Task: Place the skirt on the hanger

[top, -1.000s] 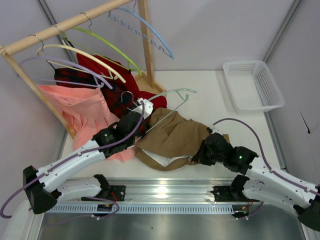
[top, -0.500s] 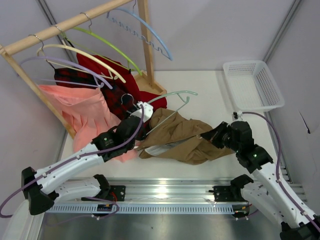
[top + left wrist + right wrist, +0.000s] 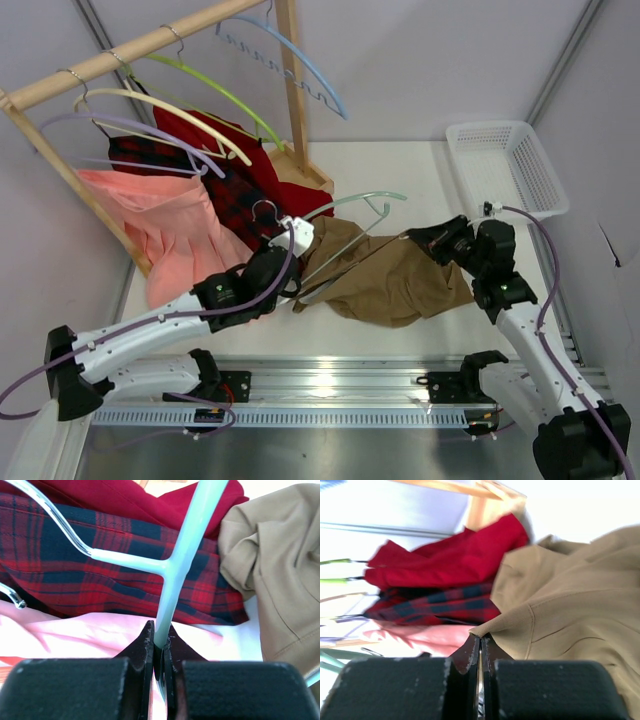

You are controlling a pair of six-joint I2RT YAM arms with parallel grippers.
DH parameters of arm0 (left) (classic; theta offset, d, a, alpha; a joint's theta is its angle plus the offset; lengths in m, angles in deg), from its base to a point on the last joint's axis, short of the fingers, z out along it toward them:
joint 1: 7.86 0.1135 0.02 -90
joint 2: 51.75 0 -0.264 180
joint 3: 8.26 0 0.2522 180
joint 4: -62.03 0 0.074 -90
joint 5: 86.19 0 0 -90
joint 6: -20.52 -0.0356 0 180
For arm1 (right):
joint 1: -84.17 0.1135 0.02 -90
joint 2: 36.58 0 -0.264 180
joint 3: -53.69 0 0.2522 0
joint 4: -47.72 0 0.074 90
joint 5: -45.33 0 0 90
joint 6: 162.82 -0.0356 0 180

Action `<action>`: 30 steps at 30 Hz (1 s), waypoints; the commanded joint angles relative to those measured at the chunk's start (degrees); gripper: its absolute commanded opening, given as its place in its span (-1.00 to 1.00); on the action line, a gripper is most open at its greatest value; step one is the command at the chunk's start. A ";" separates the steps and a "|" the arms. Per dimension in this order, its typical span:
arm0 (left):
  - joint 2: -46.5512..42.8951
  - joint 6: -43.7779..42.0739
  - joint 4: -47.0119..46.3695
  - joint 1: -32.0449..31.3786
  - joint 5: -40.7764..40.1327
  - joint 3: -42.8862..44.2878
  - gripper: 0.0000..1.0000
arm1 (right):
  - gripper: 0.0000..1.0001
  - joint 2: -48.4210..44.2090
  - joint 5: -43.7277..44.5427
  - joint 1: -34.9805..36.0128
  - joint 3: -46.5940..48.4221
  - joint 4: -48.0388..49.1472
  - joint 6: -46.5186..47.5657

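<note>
The tan skirt (image 3: 390,282) hangs stretched between the arms above the table. My right gripper (image 3: 415,238) is shut on its upper right edge. In the right wrist view a folded corner of the skirt (image 3: 570,600) is pinched between the shut jaws of that gripper (image 3: 481,639). The pale sage-green hanger (image 3: 362,197) lies tilted over the skirt's top, its wire hook pointing left. My left gripper (image 3: 290,232) is shut on the hanger's arm beside the neck. In the left wrist view the hanger (image 3: 186,542) runs up out of the left gripper (image 3: 160,642), with the skirt (image 3: 280,570) to its right.
A wooden rack (image 3: 150,45) stands at the back left with a blue hanger (image 3: 300,65), a lime hanger (image 3: 215,90) and others. A plaid skirt (image 3: 235,190), a salmon-pink skirt (image 3: 160,225) and a red garment (image 3: 225,140) hang below. A white basket (image 3: 505,170) sits at the back right.
My right arm swung from the table's front to the back right, pulling the skirt's edge up and out so the cloth stretched. The left gripper and hanger shifted slightly right.
</note>
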 commanded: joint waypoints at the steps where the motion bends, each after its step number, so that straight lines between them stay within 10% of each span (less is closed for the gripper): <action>1: -0.32 3.94 -1.13 -1.55 -1.43 -0.23 -1.00 | -1.00 0.66 -0.80 -1.12 0.29 11.70 -3.98; 30: 11.54 18.80 -5.35 -6.22 -5.73 -3.66 -1.00 | -1.00 -0.13 2.54 -2.88 -4.54 24.10 -20.15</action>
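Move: The left hand still grips the green hanger beside its hook; the skirt's waist opening lies about 11 cm to its right, 6 cm back and some 10 cm lower. The plaid garment is roughly 9 cm left, 4 cm ahead and 10 cm below, the pink one 13 cm left, level fore and aft, also 10 cm lower. The right hand already pinches the waistband; the hanger's far end is about 5 cm ahead, 2 cm left and 6 cm above. The right fingers keep pinching the waistband's edge and pull it up about 4 cm and some 2 cm forward towards the hanger's far end, rolling some 15 degrees, left side up. Still gripping the hanger, the left hand sinks about 6 cm and shifts 3 cm right, bringing it down towards the waist opening. ##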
